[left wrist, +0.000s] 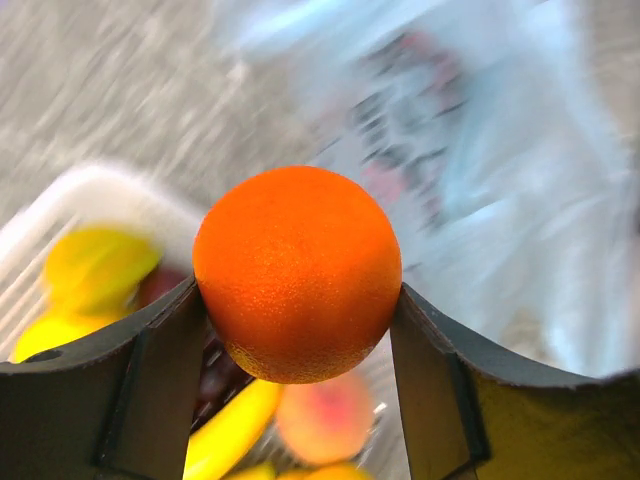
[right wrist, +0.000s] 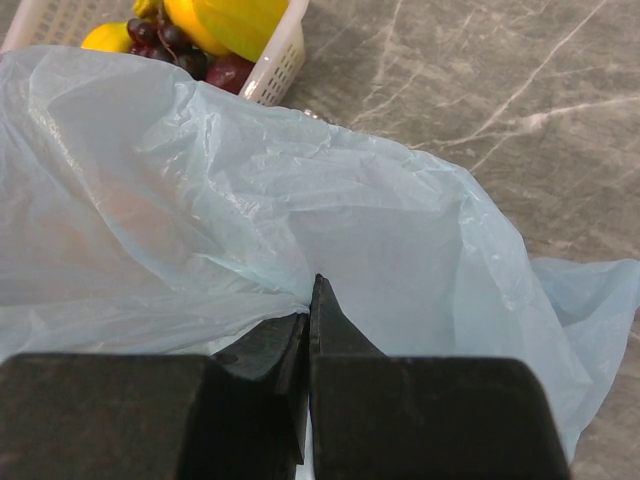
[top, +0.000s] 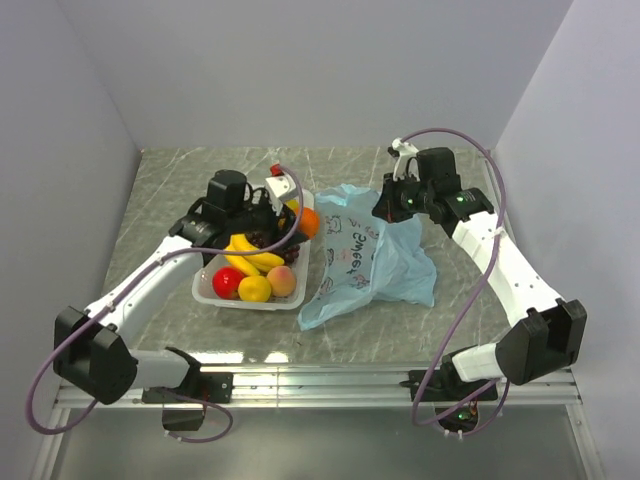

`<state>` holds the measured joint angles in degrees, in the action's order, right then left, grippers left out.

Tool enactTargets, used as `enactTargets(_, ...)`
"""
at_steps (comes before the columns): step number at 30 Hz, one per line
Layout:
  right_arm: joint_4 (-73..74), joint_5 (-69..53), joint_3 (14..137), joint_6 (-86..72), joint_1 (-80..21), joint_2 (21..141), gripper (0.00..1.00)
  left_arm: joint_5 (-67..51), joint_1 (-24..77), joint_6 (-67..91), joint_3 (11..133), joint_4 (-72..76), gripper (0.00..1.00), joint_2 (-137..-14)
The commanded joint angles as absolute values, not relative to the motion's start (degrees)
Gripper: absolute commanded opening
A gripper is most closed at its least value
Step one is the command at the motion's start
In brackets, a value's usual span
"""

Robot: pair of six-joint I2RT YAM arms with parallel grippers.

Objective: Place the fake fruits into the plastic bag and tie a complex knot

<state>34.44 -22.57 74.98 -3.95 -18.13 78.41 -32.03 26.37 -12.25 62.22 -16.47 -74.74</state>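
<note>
My left gripper (left wrist: 298, 292) is shut on the orange (left wrist: 297, 270), whose sides touch both fingers. In the top view the orange (top: 308, 222) hangs over the right end of the white basket (top: 204, 289), beside the plastic bag (top: 370, 262). In the basket lie bananas (top: 250, 256), grapes (top: 262, 238), a red apple (top: 227, 282), a lemon (top: 254, 289) and a peach (top: 282, 281). My right gripper (right wrist: 313, 295) is shut on a fold of the light-blue plastic bag (right wrist: 250, 190) and holds its upper right edge lifted (top: 386, 212). The knot is not tied yet.
The marble table (top: 180, 180) is boxed in by white walls at the back and on both sides. The basket corner with grapes (right wrist: 170, 40) and yellow fruit shows at the top left of the right wrist view. Cables loop off both arms.
</note>
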Motion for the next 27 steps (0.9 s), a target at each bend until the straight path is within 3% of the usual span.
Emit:
enactTargets(1, 32.78, -24.87, 77.87, -4.57, -18.54, 79.27, 0.00, -39.11, 30.57, -8.26, 63.19, -12.40, 0.34, -74.79)
enactTargets(7, 34.28, -37.42, 78.58, -3.26, -16.88, 81.91, 0.00, -33.40, 41.30, -7.92, 66.43, -7.83, 0.35, -84.00)
enactTargets(8, 34.02, -39.36, 78.31, -3.25, -16.44, 82.09, 0.00, -32.88, 42.09, -7.65, 67.05, -6.95, 0.41, -85.24)
enactTargets(9, 33.75, -42.07, 77.61, -3.43, -15.83, 82.18, 0.00, -32.35, 43.14, -7.47, 67.76, -6.07, 0.58, -86.38)
enactTargets(12, 33.13, -44.82, 76.82, -3.17, -15.29, 82.53, 0.00, -30.77, 44.03, -6.33, 69.78, -5.71, 0.83, -87.98)
enactTargets(15, 33.22, -45.97, 76.29, -2.73, -15.29, 83.05, 0.00, -28.66, 43.60, -7.38, 70.40, -8.07, 0.93, -85.62)
enactTargets(18, 32.70, -45.79, 75.33, -2.64, -15.21, 83.58, 0.00, -29.70, 41.85, -8.87, 68.82, -11.94, 0.99, -79.47)
enactTargets(22, 31.91, -45.88, 74.27, -2.20, -15.21, 84.02, 0.00, -28.40, 39.21, -9.33, 65.04, -16.85, 0.99, -69.90)
enactTargets(27, 31.82, -42.98, 73.13, -1.23, -15.21, 83.85, 0.00, -23.74, 27.01, -5.19, 65.74, -19.52, 0.99, -70.57)
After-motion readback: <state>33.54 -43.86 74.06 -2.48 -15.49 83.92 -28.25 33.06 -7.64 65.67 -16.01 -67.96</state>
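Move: The left hand holds the orange at the basket's right rim. The open side of the plastic bag lies about 11 cm to its right, 2 cm back and roughly 19 cm below. Under that hand, the peach is some 5 cm back and 4 cm left, the bananas about 12 cm left and 1 cm ahead, both some 15 cm down. From the right hand, which pinches the bag's far rim, that open side is about 5 cm back, 5 cm left and 20 cm down. The left fingers let go of the orange over the bag's open side, having carried it about 12 cm right and 5 cm back, dipping at the end; wide open, they then rise some 12 cm and swing back left towards the basket. The right hand keeps its pinch on the bag, easing 3 cm left and 2 cm back while turning about 15 degrees counter-clockwise. ##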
